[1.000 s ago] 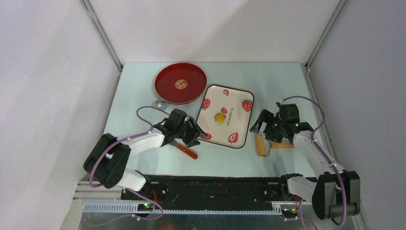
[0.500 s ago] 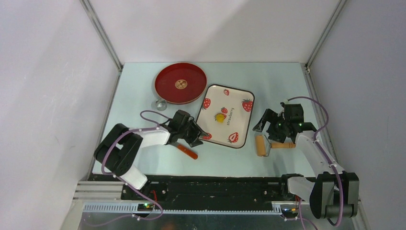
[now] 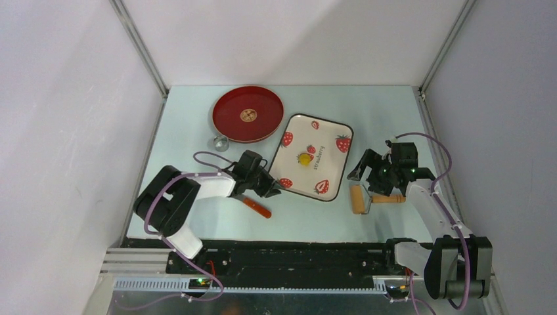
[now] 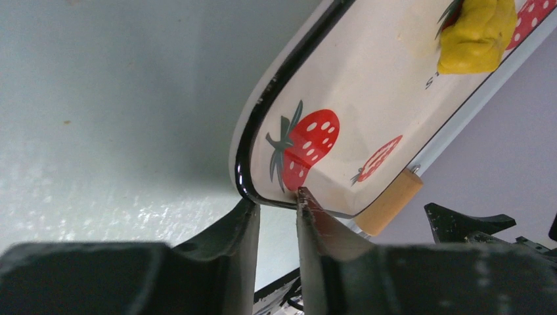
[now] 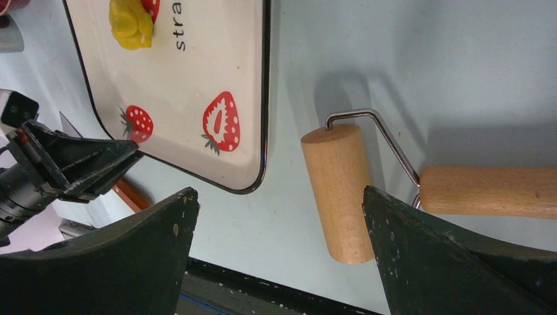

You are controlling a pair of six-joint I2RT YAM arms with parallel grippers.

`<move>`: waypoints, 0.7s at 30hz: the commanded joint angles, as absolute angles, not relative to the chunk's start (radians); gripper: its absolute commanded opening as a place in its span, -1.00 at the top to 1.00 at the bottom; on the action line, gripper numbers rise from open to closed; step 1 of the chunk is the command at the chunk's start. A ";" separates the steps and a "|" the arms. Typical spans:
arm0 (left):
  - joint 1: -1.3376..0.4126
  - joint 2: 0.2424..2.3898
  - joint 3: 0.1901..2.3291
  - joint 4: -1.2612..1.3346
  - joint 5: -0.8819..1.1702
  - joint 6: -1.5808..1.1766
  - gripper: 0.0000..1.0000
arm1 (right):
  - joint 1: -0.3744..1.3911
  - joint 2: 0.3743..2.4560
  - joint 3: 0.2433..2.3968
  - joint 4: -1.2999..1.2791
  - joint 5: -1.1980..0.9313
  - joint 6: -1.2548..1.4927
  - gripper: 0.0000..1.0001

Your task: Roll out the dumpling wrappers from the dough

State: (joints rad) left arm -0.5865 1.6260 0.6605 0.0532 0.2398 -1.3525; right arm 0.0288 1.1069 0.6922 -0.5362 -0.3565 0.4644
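The dough (image 3: 304,158) is a small yellow lump lying in the strawberry-printed tray (image 3: 328,164). It also shows in the left wrist view as the dough (image 4: 476,33) and in the right wrist view as the dough (image 5: 131,23). My left gripper (image 3: 276,186) pinches the tray's near-left corner rim. In its wrist view the left gripper (image 4: 276,197) has one fingertip outside the tray (image 4: 368,85) and one inside. My right gripper (image 3: 378,174) hangs open over the wooden roller (image 3: 356,198), holding nothing. No dumpling wrappers are in view.
A red round plate (image 3: 247,113) sits at the back, with a metal ring cutter (image 3: 219,142) just left of its front. A red-handled tool (image 3: 256,207) lies under my left arm. The roller's drum (image 5: 338,190) lies just right of the tray (image 5: 210,65).
My left gripper has closed onto the tray's corner rim. The tray has turned and shifted slightly right and back. The right arm has barely moved.
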 commanded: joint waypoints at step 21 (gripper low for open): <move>-0.428 1.805 1.074 -0.376 0.138 -0.719 0.87 | -0.033 1.098 0.727 -0.559 -0.388 0.416 -1.00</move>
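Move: The tray is already between the left gripper's part-open fingers at its near-left corner; the tray's middle lies about 11 cm ahead and 12 cm to the right, practically at finger height. The yellow dough sits 2 cm to the left of that middle. The roller's wooden head stands some 28 cm right and 3 cm back, the scraper about 12 cm left and 3 cm back. From the right gripper, the tray's middle is roughly 9 cm ahead, 16 cm left and 8 cm below. Shut the left gripper on the tray's rim at the near-left corner while already drawing it forward, low over the table, then bear left too: about 6 cm forward and 3.5 cm left in all. Let the wrist turn some 10 degrees clockwise and roll its left side up as much, keeping the rim pinched so that the corner swings outward. ##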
